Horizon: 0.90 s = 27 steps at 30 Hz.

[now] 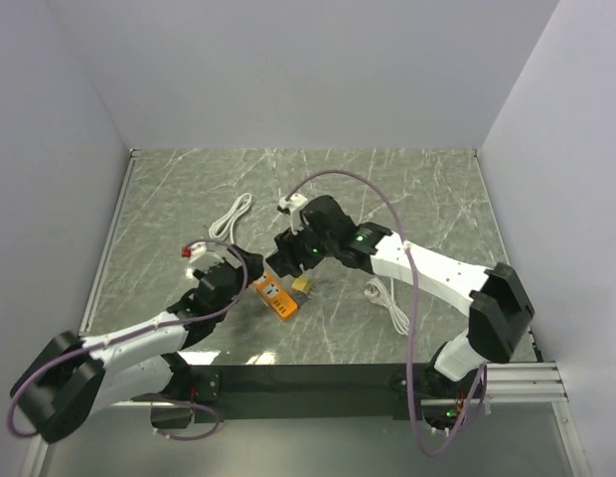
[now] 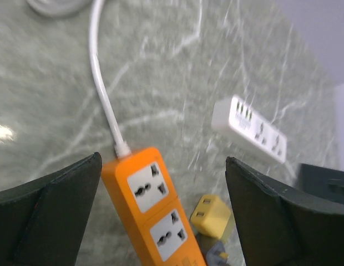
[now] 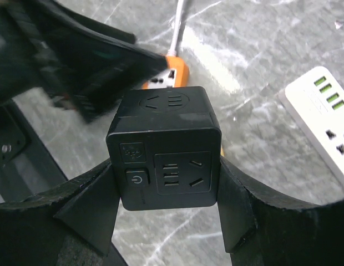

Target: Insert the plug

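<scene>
An orange power strip (image 2: 155,213) (image 1: 275,298) lies flat on the marble table with two sockets facing up. My left gripper (image 2: 162,166) (image 1: 250,276) hangs open just above it, its fingers astride the cable end and touching nothing. A small yellow plug (image 2: 212,213) (image 1: 302,286) lies on the table beside the strip, with a grey pronged piece (image 2: 216,256) under it. My right gripper (image 3: 165,183) (image 1: 291,256) is shut on a black cube socket (image 3: 165,147), held off the table with its outlet and power button facing the camera.
A white power strip (image 3: 322,119) (image 2: 249,128) lies beyond the orange one. White cables (image 1: 231,214) (image 1: 387,303) trail over the table, and one (image 2: 105,94) runs into the orange strip. The left arm (image 3: 77,61) sits close to the black cube. Walls enclose the table.
</scene>
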### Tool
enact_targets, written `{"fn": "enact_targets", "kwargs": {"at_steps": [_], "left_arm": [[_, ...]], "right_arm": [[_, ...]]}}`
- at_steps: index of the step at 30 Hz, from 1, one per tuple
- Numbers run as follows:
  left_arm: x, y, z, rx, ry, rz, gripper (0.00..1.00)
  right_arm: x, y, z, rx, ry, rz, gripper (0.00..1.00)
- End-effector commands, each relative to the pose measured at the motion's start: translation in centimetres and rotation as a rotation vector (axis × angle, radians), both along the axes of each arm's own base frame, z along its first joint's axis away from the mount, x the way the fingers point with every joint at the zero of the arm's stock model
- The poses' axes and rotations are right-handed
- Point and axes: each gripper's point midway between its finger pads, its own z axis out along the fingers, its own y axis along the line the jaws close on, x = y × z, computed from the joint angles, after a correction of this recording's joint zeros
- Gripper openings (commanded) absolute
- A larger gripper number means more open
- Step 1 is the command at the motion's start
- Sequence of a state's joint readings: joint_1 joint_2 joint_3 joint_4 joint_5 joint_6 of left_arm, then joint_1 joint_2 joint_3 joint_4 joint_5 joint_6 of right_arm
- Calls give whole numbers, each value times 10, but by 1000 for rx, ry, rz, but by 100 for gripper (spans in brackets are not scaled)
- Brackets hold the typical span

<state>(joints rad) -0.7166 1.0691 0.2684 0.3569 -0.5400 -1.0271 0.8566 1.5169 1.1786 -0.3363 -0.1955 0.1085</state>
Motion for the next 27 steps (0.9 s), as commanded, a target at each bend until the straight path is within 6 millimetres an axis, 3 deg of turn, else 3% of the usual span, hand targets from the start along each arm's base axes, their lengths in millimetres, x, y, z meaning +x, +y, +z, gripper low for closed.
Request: {"fn": "enact_targets", "kwargs": {"at_steps": [1, 6, 7, 9, 10, 11, 13, 14, 18, 27], "left_arm": [[2, 23, 11, 1, -51, 29, 99], [4, 55, 14, 7, -73, 98, 100], [6, 61, 16, 0, -79, 110, 99], [7, 65, 20, -17, -97, 111, 99], [7, 67, 21, -17, -101, 110, 99], [8, 70, 23, -21, -106, 114, 99], [9, 73, 23, -18, -108, 114, 99], [10, 74, 24, -22, -112, 111, 100], [9, 75, 23, -24, -129, 83, 99], [12, 75, 26, -9, -143, 37, 100]], "right_arm": [[14, 15, 16, -19, -24, -41, 0], [13, 26, 6, -63, 2, -5, 0], [15, 32, 13, -58, -10, 2, 0], [11, 40, -1, -114, 10, 37, 0], [14, 49, 7, -107, -5, 47, 0], [12, 51, -8, -155, 19, 64, 0], [18, 59, -4, -165, 7, 69, 0], [17, 60, -14, -191, 28, 77, 0], [18, 65, -20, -226, 41, 89, 0], [11, 62, -43, -288, 85, 102, 0]]}}
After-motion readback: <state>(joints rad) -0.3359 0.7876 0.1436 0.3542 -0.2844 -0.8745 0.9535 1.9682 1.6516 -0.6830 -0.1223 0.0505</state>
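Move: The right hand already holds the black cube plug. For it, the orange power strip's middle lies about 5 cm to the left, roughly level fore and aft, and some 13 cm below. The yellow plug stands about 3 cm ahead and 2 cm to this hand's right; the grey plug is level fore and aft, barely 1 cm to its right. From the left hand, the strip's middle is about 5 cm right, 2 cm back and 5 cm below. Still gripping the black cube plug, the right hand brings it over the orange strip, first mostly left by about 6 cm, then mainly down, sinking some 6 cm overall while the fingers tip steeper by about 20 degrees. The left hand, wide open throughout, clears out of the way, some 8 cm left and slightly up, away from the strip. ##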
